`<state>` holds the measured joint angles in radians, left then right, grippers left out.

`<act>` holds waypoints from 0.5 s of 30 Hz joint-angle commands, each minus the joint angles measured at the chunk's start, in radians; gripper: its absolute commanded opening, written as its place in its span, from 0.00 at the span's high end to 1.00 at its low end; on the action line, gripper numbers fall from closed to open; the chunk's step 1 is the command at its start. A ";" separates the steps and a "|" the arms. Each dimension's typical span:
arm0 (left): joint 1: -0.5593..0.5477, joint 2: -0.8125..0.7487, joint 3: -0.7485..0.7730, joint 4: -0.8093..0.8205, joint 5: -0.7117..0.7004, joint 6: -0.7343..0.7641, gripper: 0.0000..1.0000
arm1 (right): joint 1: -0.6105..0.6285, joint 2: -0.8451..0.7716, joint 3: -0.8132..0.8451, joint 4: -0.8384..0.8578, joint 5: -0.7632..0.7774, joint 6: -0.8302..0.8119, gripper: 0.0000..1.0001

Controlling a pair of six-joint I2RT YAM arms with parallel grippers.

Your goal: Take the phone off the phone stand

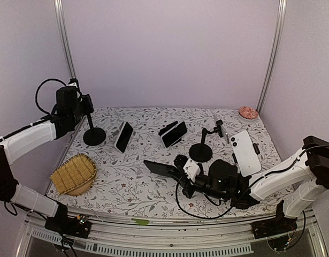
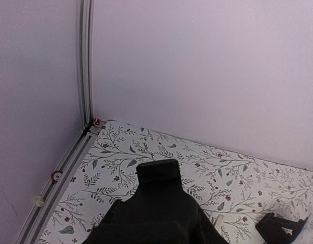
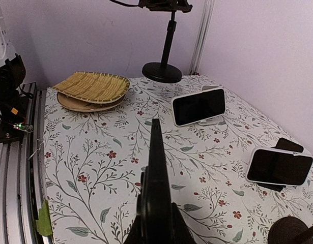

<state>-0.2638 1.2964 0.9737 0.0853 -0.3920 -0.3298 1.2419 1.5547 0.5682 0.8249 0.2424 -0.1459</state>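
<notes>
The black phone (image 1: 158, 167) sticks out leftward from my right gripper (image 1: 177, 168), low over the flowered table near the middle front. In the right wrist view the phone (image 3: 157, 168) shows edge-on, with the jaws shut on its near end. The black phone stand (image 1: 94, 136), a round base with a thin pole, rises at the back left. My left gripper (image 1: 85, 106) is up at its top, closed on the stand's head. That head (image 2: 159, 203) fills the low middle of the left wrist view and hides the fingers. The stand (image 3: 169, 51) carries no phone.
A woven basket (image 1: 73, 174) lies at the front left. Two phones lean on small props (image 1: 124, 136) (image 1: 174, 134) in the middle. A second black stand (image 1: 200, 152) and a white phone (image 1: 244, 152) are close by my right arm. A small red dish (image 1: 248, 112) sits back right.
</notes>
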 commanded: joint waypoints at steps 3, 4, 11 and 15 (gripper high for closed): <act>0.085 0.129 0.049 0.197 0.095 -0.031 0.90 | -0.006 0.056 -0.015 0.178 -0.062 0.037 1.00; 0.093 0.153 0.058 0.202 0.104 -0.036 0.90 | -0.007 0.062 -0.015 0.180 -0.068 0.039 1.00; 0.099 0.265 0.081 0.199 0.109 -0.046 0.88 | -0.006 0.066 -0.055 0.206 -0.078 0.082 1.00; 0.099 0.270 0.053 0.210 0.119 -0.061 0.84 | -0.006 0.059 -0.068 0.196 -0.078 0.096 1.00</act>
<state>-0.1707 1.5803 1.0164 0.1898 -0.2909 -0.3717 1.2411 1.6238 0.5083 0.9295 0.1753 -0.0853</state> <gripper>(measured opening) 0.338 0.058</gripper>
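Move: The left hand grips the top of the emptied phone stand; its spot near the far left corner of the table lies about 6 cm ahead, 1 cm left and 28 cm below. From this hand, the nearer white phone is some 3 cm ahead, 13 cm right, and the woven basket 11 cm back, 4 cm left. The right hand holds the removed phone; the bare table under it is roughly 3 cm ahead, 6 cm left and 15 cm down, with the round stand base 24 cm ahead, 13 cm right. Still gripping the phone stand by its upper part, the left hand lowers it about 8 cm towards the far left of the table while reaching some 6 cm forward, slowing towards the end, its fingers tipping slightly downward. The right hand keeps its pinch on the phone and sinks about 3 cm towards the table, easing back slightly. ##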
